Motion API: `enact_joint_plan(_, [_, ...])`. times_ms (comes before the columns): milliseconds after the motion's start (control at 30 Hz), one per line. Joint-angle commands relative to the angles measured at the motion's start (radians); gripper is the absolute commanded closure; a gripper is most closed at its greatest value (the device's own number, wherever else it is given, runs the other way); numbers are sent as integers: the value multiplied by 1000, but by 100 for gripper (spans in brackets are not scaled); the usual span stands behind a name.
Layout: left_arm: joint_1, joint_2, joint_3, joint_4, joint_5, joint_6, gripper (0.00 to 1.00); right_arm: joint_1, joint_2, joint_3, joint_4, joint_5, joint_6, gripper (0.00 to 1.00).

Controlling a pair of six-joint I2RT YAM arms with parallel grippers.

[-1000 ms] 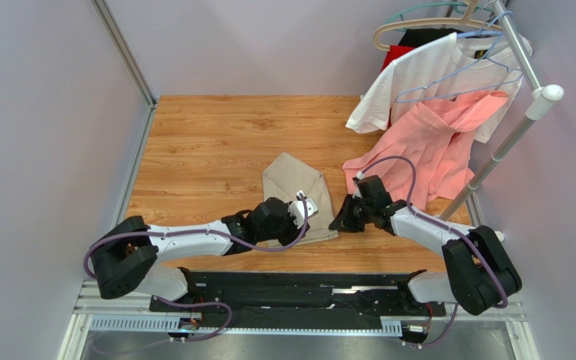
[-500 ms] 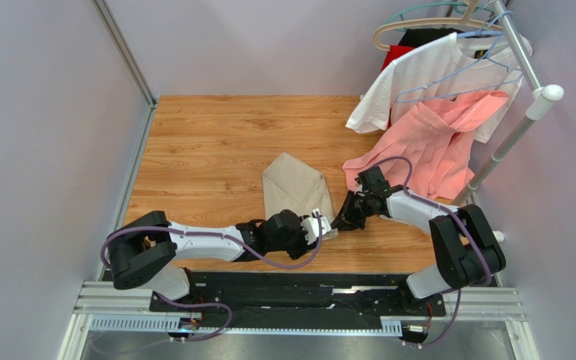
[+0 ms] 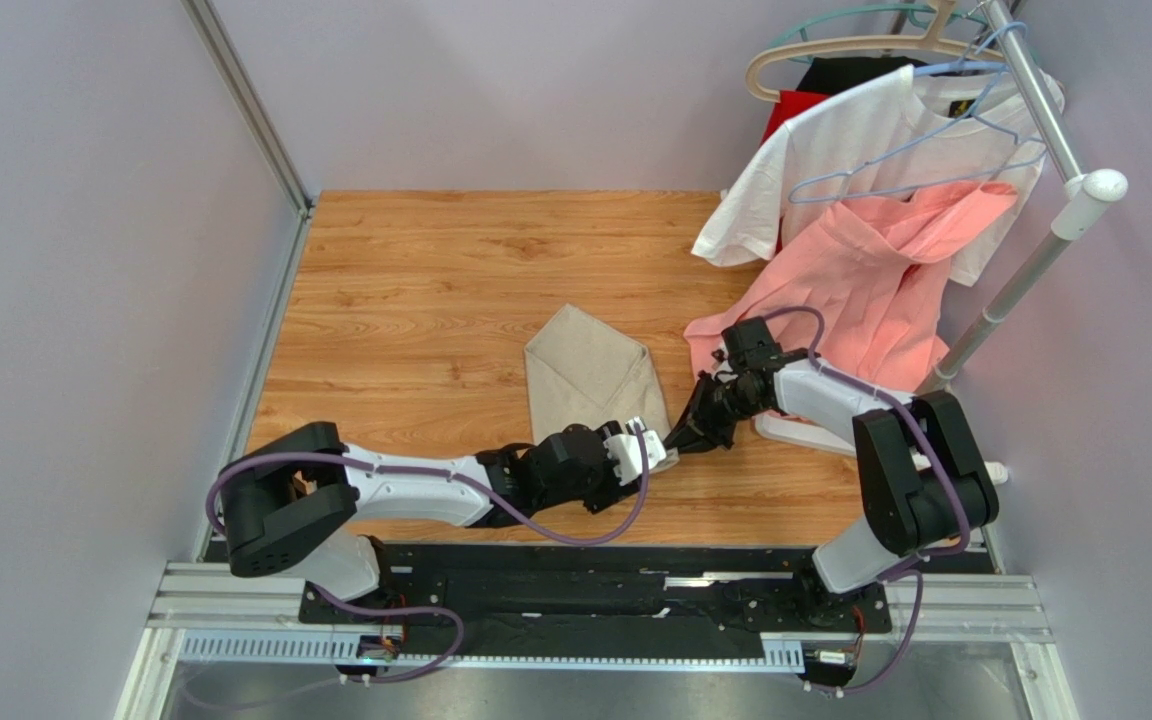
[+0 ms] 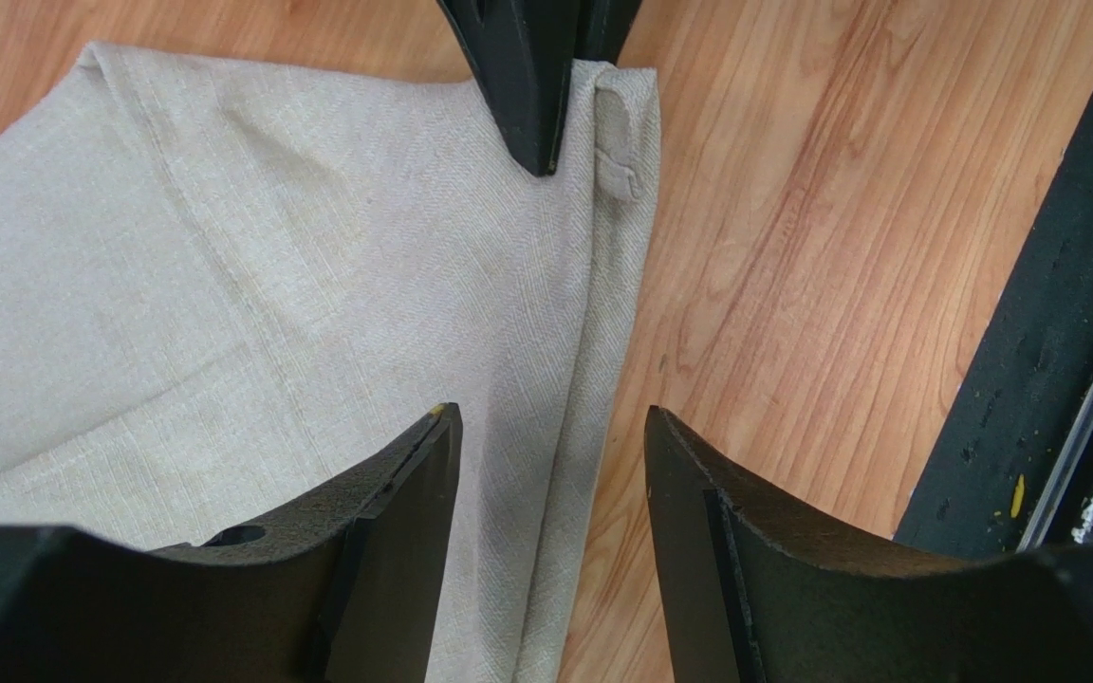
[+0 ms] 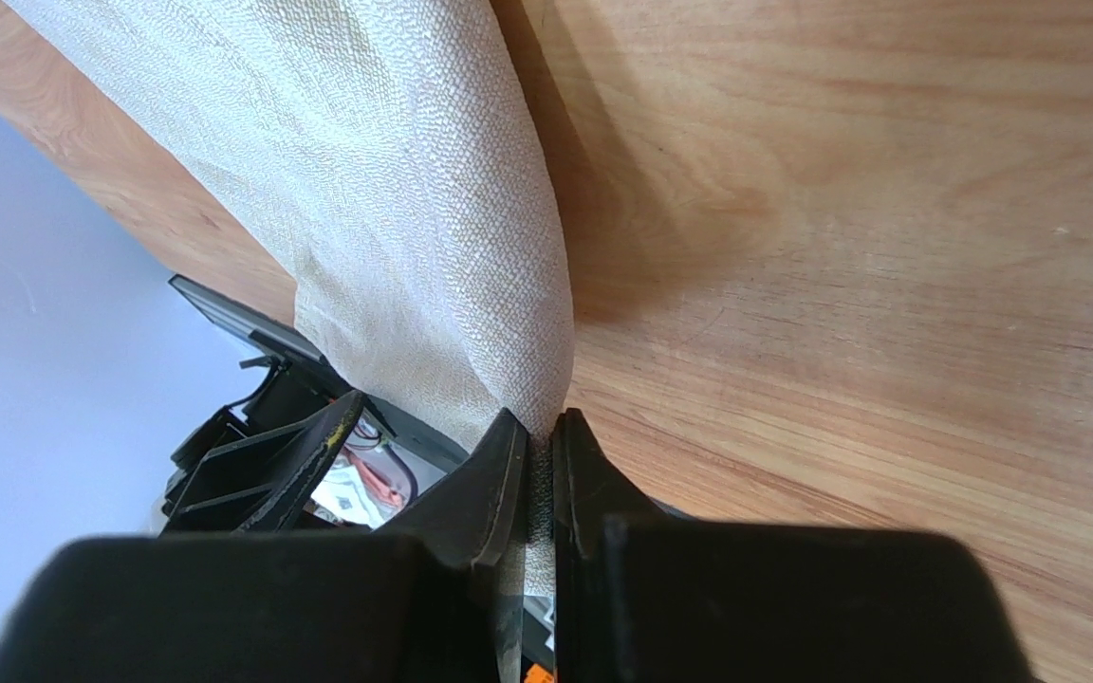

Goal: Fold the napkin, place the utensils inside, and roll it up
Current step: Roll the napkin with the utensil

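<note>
The beige napkin [image 3: 590, 368] lies folded on the wooden table, its near right corner pinched and lifted slightly. My right gripper [image 3: 686, 437] is shut on that corner; in the right wrist view the cloth [image 5: 367, 157] runs down between the closed jaws of the right gripper [image 5: 540, 424]. My left gripper [image 3: 653, 450] hovers just beside it, open, over the napkin's near edge. The left gripper [image 4: 550, 416] has cloth and bare wood below the gap, nothing clamped. The right gripper's fingers [image 4: 531, 71] show at the top of the left wrist view. The utensils are out of view.
A salmon-pink garment [image 3: 853, 285] and a white T-shirt [image 3: 853, 143] hang from a rack [image 3: 1018, 285] at the back right, the pink one draping onto the table. A black rail [image 3: 597, 578] runs along the near edge. Grey walls close in the left and back.
My left gripper shifted slightly toward the napkin's right corner and opened wider. The right gripper stayed shut at the corner while its arm swung back toward the rack.
</note>
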Motion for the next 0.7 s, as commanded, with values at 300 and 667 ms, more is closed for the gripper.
enact_joint_plan(300, [-30,19,23,67,24,22,38,-21,32,58,-36,-111,31,100])
enact_joint_plan(667, [-31,88,49,67,-69,13,21,-26,34,62,-34,-123,28,100])
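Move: The near folded edge of the napkin, by its right end, is about 1 cm ahead and 1 cm to the right of the left hand, 3 cm below. The pinched right end stands some 4 cm ahead of that hand and 3 cm right; the table's front edge lies roughly 7 cm behind it. From the right hand, the near folded edge is about 3 cm back, 3 cm left and slightly lower. Left fingers open wider and sink about 2 cm towards the napkin's near fold; right keeps pinching its end. ##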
